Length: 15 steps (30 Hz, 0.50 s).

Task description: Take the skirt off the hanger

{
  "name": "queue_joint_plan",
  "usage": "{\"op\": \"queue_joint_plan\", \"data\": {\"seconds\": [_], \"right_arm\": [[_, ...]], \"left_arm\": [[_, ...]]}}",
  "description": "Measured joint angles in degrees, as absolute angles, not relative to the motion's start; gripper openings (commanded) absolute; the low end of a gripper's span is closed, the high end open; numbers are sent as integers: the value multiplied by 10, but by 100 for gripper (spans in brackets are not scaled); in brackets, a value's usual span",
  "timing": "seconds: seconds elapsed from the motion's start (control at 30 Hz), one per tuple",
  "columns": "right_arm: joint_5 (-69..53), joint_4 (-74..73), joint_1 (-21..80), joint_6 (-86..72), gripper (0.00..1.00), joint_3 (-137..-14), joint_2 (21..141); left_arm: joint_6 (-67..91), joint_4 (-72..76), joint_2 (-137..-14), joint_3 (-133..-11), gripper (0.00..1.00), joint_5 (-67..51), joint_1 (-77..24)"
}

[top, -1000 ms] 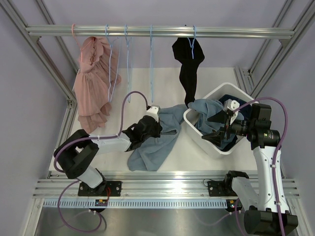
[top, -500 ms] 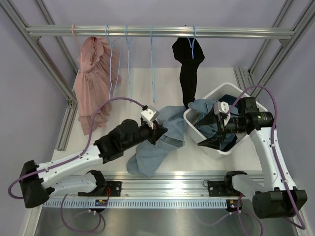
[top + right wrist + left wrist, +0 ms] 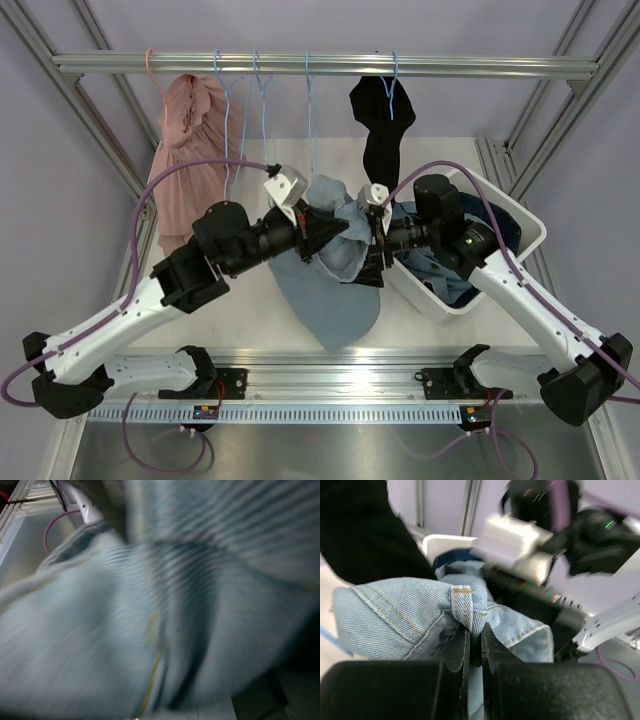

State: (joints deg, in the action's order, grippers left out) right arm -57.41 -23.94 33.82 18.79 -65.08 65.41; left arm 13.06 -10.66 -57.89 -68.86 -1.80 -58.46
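Observation:
The light blue denim skirt (image 3: 335,295) hangs in the air above the table, its top bunched between my two grippers. My left gripper (image 3: 322,228) is shut on the waistband at a belt loop, as the left wrist view (image 3: 475,635) shows, with denim (image 3: 395,615) spread to both sides. My right gripper (image 3: 372,250) is against the skirt's right side, and its jaws look spread in the top view. Blurred denim (image 3: 100,630) fills the right wrist view and hides the fingers. A thin blue hanger (image 3: 308,120) hangs from the rail just above the skirt's top.
A pink dress (image 3: 195,160) hangs at the left of the rail (image 3: 480,66), with empty blue hangers (image 3: 258,110) beside it. A black garment (image 3: 383,125) hangs right of centre. A white bin (image 3: 520,215) with dark clothes stands at the right.
Both arms have swung up and inward. My left gripper has lifted the skirt off the table towards the rail. My right gripper has left the bin and met the skirt.

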Motion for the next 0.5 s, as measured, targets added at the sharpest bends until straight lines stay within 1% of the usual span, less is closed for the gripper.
{"op": "queue_joint_plan", "data": {"seconds": [0.13, 0.17, 0.23, 0.27, 0.3, 0.37, 0.4, 0.43, 0.47, 0.5], "right_arm": [[-575, -151, 341, 118, 99, -651, 674], [-581, -129, 340, 104, 98, -651, 674], [-588, -88, 340, 74, 89, -653, 673], [-593, -67, 337, 60, 75, -655, 673], [-598, -45, 334, 42, 65, -656, 672], [-615, -5, 326, 5, 41, -658, 671], [-626, 14, 319, -15, 18, -659, 670], [-638, 31, 310, -34, 9, -660, 669], [-652, 47, 302, -62, 0, -661, 666], [-658, 51, 290, -67, 0, -662, 663]], "left_arm": [[131, -101, -646, -773, 0, -37, -584], [133, -95, -659, -789, 0, -43, -583], [140, -82, -677, -811, 0, -52, -583], [143, -75, -681, -817, 0, -54, -583], [148, -63, -684, -822, 0, -56, -583], [155, -37, -686, -828, 0, -58, -584], [159, -24, -686, -829, 0, -58, -584], [163, -11, -686, -829, 0, -57, -584], [164, -2, -686, -829, 2, -57, -584], [166, 6, -687, -829, 8, -57, -585]]}}
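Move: The left hand already pinches the denim skirt by its waistband; the white basket it is bound for lies some 32 cm to its right, 16 cm ahead and 32 cm below. From the open right hand, the bunched denim is about 4 cm to the left, level ahead and in height, with the basket about 27 cm right, 16 cm ahead and 22 cm below. The hanging black garment is roughly 24 cm ahead of the left hand, 10 cm right, nearly level. Upward together, both hands carry on with the lift: the left rises about 10 cm and shifts some 4 cm right towards the right gripper, keeping its pinch on the waistband, while the right climbs about 8 cm beside it, first easing slightly left and forward. Each tips its fingertips up some 15 degrees, and the right's wide-open fingers close on the bunched denim in the second half. ##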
